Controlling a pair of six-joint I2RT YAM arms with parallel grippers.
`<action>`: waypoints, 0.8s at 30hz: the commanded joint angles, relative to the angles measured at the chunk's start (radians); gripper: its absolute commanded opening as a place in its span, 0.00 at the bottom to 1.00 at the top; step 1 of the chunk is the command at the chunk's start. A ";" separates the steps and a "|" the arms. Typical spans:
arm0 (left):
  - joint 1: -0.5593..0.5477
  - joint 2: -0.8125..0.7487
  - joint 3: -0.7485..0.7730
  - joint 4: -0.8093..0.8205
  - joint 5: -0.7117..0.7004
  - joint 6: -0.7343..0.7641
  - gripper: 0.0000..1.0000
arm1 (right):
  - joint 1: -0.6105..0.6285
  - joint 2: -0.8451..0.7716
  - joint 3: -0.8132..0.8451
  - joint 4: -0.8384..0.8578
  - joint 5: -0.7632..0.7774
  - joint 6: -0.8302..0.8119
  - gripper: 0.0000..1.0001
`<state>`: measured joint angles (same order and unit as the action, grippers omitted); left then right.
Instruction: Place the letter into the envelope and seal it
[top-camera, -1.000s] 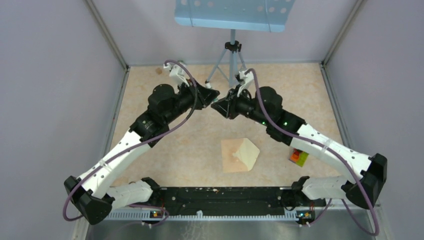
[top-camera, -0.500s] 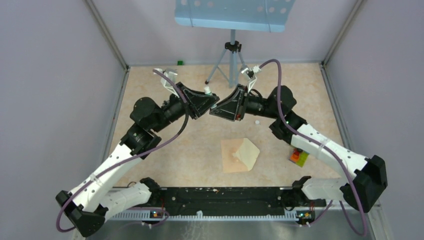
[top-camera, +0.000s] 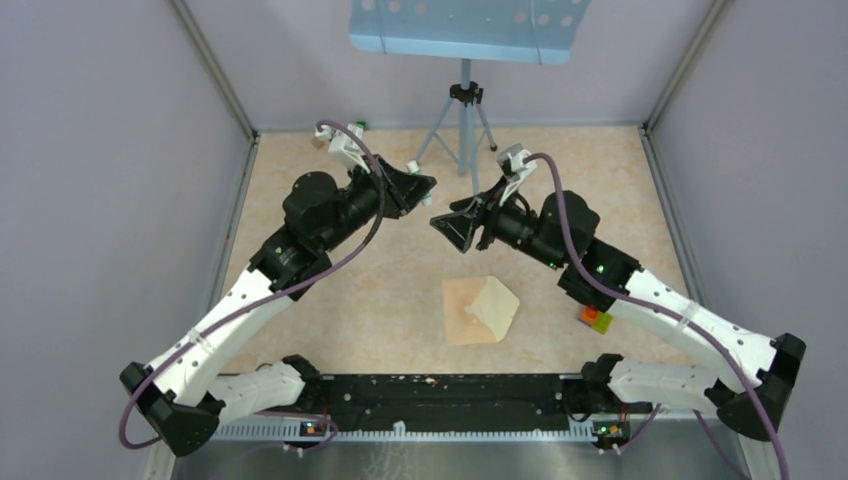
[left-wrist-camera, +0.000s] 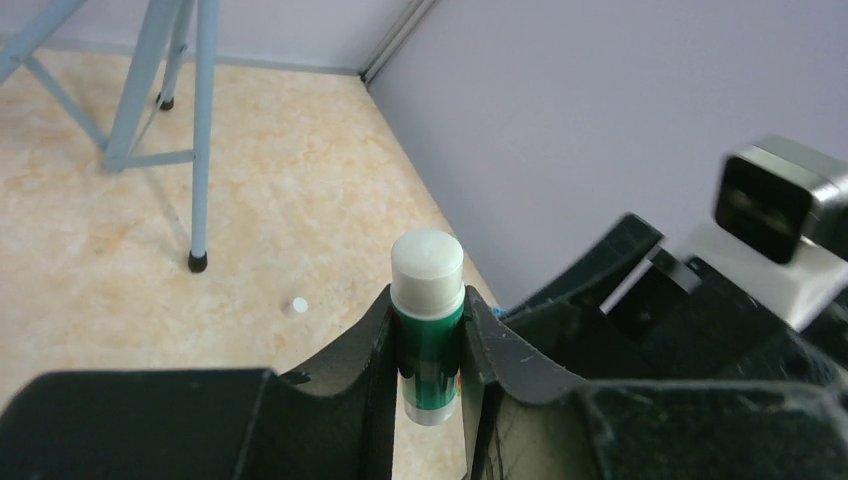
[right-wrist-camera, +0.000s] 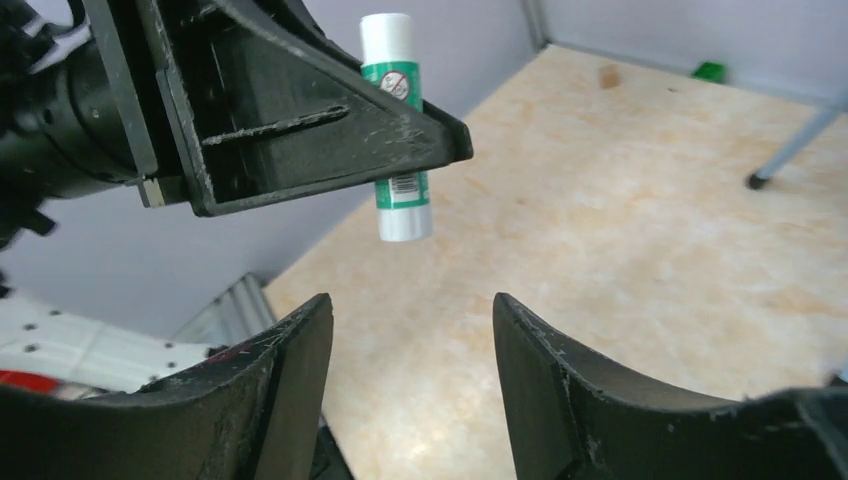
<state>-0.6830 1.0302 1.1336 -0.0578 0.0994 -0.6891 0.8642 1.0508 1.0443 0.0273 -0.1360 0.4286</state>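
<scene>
The tan envelope (top-camera: 458, 312) lies flat on the table in front of the arm bases. A paler cream piece (top-camera: 499, 303) covers its right half; I cannot tell whether that is the letter or a flap. My left gripper (left-wrist-camera: 427, 300) is raised over the back of the table, shut on an upright green glue stick (left-wrist-camera: 428, 345) with a white top. The right wrist view shows the same glue stick (right-wrist-camera: 397, 110) sticking out above and below the left fingers. My right gripper (right-wrist-camera: 410, 312) faces it a short way off, open and empty.
A blue tripod stand (top-camera: 463, 110) rises at the back centre. A small white round piece (left-wrist-camera: 294, 306) lies on the table near a tripod foot. An orange and green block (top-camera: 598, 318) sits beside the right arm. Grey walls close three sides.
The two grippers met tip to tip half a second ago. The right one has since opened and pulled back to the right, while the left has stayed nearly in place with the glue stick.
</scene>
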 joint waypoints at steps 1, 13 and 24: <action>0.001 0.048 0.077 -0.081 -0.085 -0.087 0.00 | 0.128 0.014 0.080 -0.105 0.416 -0.229 0.58; 0.004 0.119 0.097 -0.088 -0.082 -0.170 0.00 | 0.233 0.201 0.191 -0.087 0.669 -0.352 0.46; 0.009 0.110 0.071 -0.087 -0.063 -0.175 0.00 | 0.233 0.228 0.225 -0.087 0.649 -0.324 0.23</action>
<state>-0.6804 1.1549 1.1919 -0.1696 0.0250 -0.8639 1.0912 1.2800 1.2098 -0.0765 0.4953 0.0990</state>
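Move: The left hand still grips the glue stick, upright at its finger pads. For the right hand, open and empty, the stick's middle lies about 3 cm ahead, 3 cm to the left and 4 cm higher, its white lower end about level with the fingers. On the table nearly 40 cm below, the envelope with the letter lies some 11 cm back and 9 cm to the right of the right hand, and the stand's nearest foot some 13 cm ahead and 8 cm to the right. The right hand comes about 5 cm forward, sinking some 3–4 cm and easing slightly left, while it turns about 30 degrees, its fingers tipping down and swinging clockwise, and narrows its half-open fingers around the white lower end of the glue stick. The left hand keeps its grip on the stick and carries it down about 4 cm and forward 3 cm, tipping its fingers down some 15 degrees, then holds it steady there as the right fingers go on closing. ##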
